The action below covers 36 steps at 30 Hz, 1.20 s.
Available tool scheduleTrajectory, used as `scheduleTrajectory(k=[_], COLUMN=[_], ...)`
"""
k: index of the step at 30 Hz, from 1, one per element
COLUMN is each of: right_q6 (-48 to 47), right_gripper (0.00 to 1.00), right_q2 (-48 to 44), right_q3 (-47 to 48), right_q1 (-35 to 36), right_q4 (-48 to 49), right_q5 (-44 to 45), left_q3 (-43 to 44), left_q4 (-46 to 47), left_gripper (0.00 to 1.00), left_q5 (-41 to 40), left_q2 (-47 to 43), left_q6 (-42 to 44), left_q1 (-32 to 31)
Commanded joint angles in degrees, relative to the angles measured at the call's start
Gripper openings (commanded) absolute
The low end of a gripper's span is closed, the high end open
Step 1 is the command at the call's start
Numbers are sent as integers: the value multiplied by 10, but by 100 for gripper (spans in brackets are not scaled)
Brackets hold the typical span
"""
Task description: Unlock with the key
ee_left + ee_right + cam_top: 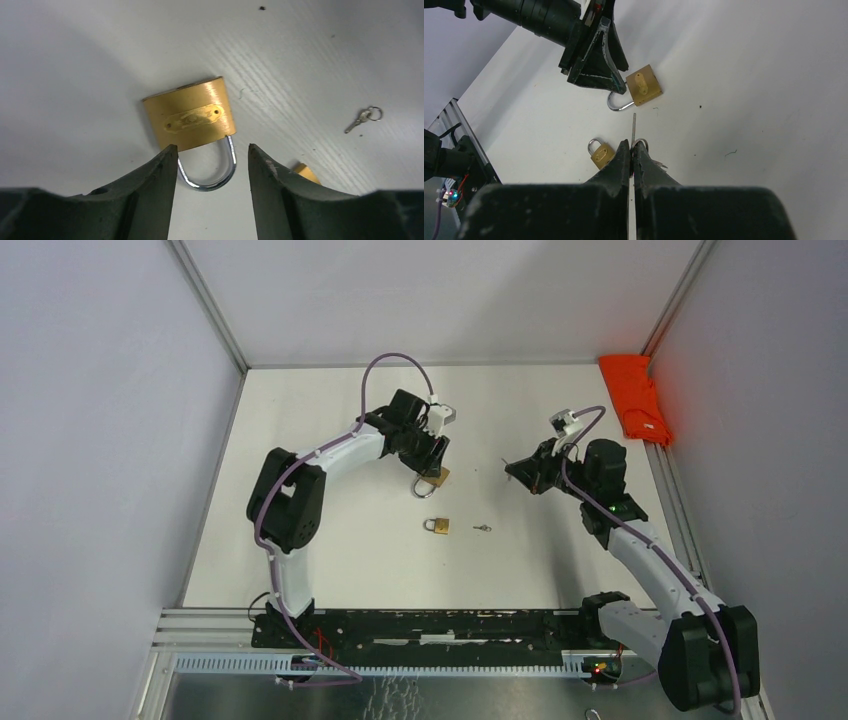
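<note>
A large brass padlock (190, 117) lies flat on the white table, its steel shackle (220, 177) pointing toward my left gripper (212, 147). That gripper is open, a finger on each side of the shackle and nothing gripped. From above, the padlock (436, 478) sits just under the left gripper (432, 462). My right gripper (631, 145) is shut on a key (634, 125), whose thin blade sticks out past the fingertips toward the padlock (644, 86). The right gripper (515, 470) hangs to the right of the lock, apart from it.
A smaller brass padlock (438, 526) and a small loose key on a ring (483, 529) lie nearer the arm bases. A red cloth (635, 395) rests at the back right by the frame rail. Grey walls enclose the table.
</note>
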Motion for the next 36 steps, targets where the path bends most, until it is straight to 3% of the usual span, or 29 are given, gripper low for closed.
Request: scheduleTrajectory(k=[1,7,13,14,18,20,36], right_q6=[0,-5,-7,-6,-1,1,1], right_gripper=[0,0,0,0,0,0,0], right_q2=[-23,-44,-49,-49,-49,-48,-51], right_q3=[0,1,-1,-1,-4,-5,-13], right_q1=[-1,0,-1,-1,-1,-1,-1], right_q4=[16,9,5,6,14,16,25], right_q5=[-10,-13,-10,-10,-11,-12,-12], left_q3=[0,7,3,7,16,24,44], left_q4=[27,20,36,33,16,2,-29], left_gripper=[60,63,69,74,76,87,88], left_q5=[75,24,11,9,-11,-25,-99], left_q2=[15,58,48,48,56,65,120], left_q6=[-22,-19,-34,-36,-41,-44,-51], left_q1=[4,4,4,4,2,-2,-35])
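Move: The big padlock's body lies about 5 cm below the left hand, roughly 1 cm ahead and level sideways. Counted from the same hand, the small padlock sits some 9 cm back with no sideways offset, and the small key about 10 cm back and 9 cm to the right, both roughly 6 cm down. From the right hand, which holds the key bunch, the big padlock is around 8 cm ahead, 14 cm left and 18 cm below. Lower the left gripper about 4 cm onto the big padlock, easing slightly back and right at first, then about 1.5 cm forward. Spread the already parted fingers nearly fully on the way so that the tips come down on either side of the brass body, and roll the hand some 5 degrees, its left side rising. Don't close yet. ##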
